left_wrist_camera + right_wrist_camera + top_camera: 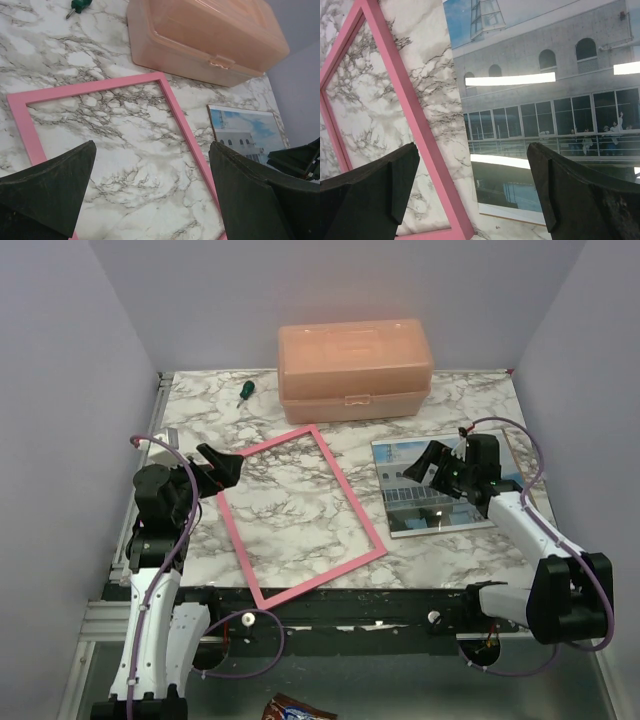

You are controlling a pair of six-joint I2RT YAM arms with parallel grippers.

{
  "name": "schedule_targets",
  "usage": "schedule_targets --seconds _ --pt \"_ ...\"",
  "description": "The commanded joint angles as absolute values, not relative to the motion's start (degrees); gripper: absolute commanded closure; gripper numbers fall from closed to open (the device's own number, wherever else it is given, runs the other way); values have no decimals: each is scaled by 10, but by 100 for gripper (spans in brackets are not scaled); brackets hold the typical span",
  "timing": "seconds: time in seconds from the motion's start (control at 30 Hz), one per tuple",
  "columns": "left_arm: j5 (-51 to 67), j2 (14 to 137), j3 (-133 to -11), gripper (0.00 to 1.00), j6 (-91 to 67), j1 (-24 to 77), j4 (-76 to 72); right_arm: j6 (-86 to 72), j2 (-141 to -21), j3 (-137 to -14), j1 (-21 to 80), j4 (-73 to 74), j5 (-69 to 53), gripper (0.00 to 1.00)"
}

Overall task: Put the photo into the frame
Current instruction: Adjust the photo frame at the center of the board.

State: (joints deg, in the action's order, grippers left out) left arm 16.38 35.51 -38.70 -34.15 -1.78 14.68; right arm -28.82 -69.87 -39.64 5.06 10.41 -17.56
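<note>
The pink frame (300, 514) lies flat and tilted at the middle of the marble table, with bare marble showing inside it; it also shows in the left wrist view (176, 110) and the right wrist view (405, 100). To its right the glossy photo (420, 508) of a white building under blue sky lies flat (245, 132) (540, 115). My left gripper (222, 466) hovers open over the frame's left corner, nothing between its fingers (55, 185). My right gripper (428, 462) hovers open above the photo, its fingers (570, 195) empty.
A peach plastic box (355, 368) with a latched lid stands at the back of the table (470, 400). A green-handled screwdriver (244, 390) lies to its left. Grey walls close in the sides and back.
</note>
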Motion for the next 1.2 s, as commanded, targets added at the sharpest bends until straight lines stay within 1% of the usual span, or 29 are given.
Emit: schedule_targets --seconds 0.0,0.2,0.47,0.63,0.7,0.83,0.9,0.97,1.03,1.17 --pt "177 360 -391 1 -349 -21 135 -282 -717 -419 75 117 -204 0" --pt "195 377 -421 1 -324 -21 174 -292 -774 -452 206 127 -116 0" --pt "214 421 -474 1 -289 -17 255 -281 -912 -572 366 183 7 1" --pt "192 448 -517 1 -262 23 301 -285 -990 -634 410 231 121 10" --pt "188 449 -525 1 -255 35 307 -283 -1010 -644 415 233 133 13" --pt "195 451 -531 1 -257 52 299 -280 -1037 -647 422 225 130 24" --pt "193 455 -537 1 -256 61 300 -280 -1045 -645 428 221 135 28" --pt "190 458 -539 1 -257 70 299 -282 -1051 -645 434 221 134 35" --pt "185 463 -540 1 -259 77 296 -283 -1051 -645 439 222 133 45" --pt "162 478 -548 1 -254 100 305 -299 -1040 -641 441 230 123 69"
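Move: The spot to pinch on the pink photo frame's right rail lies about 16 cm left of the right hand, 2 cm back and some 9 cm below. That rail's near corner is roughly 9 cm left and 15 cm back; its far corner is about 30 cm left and 23 cm ahead. The photo's middle is some 10 cm right and 5 cm ahead. From the left hand, the pinch spot lies about 32 cm right, 4 cm ahead and 23 cm below. Swing the right gripper about 16 cm left off the photo, sinking some 9 cm with most of the drop late. Tip the fingers more steeply down so they straddle the frame's right rail, then close them from wide open until they pinch its two sides. Meanwhile ease the open left gripper about 5 cm right, high over the frame, turning it slightly clockwise and nose-down. ##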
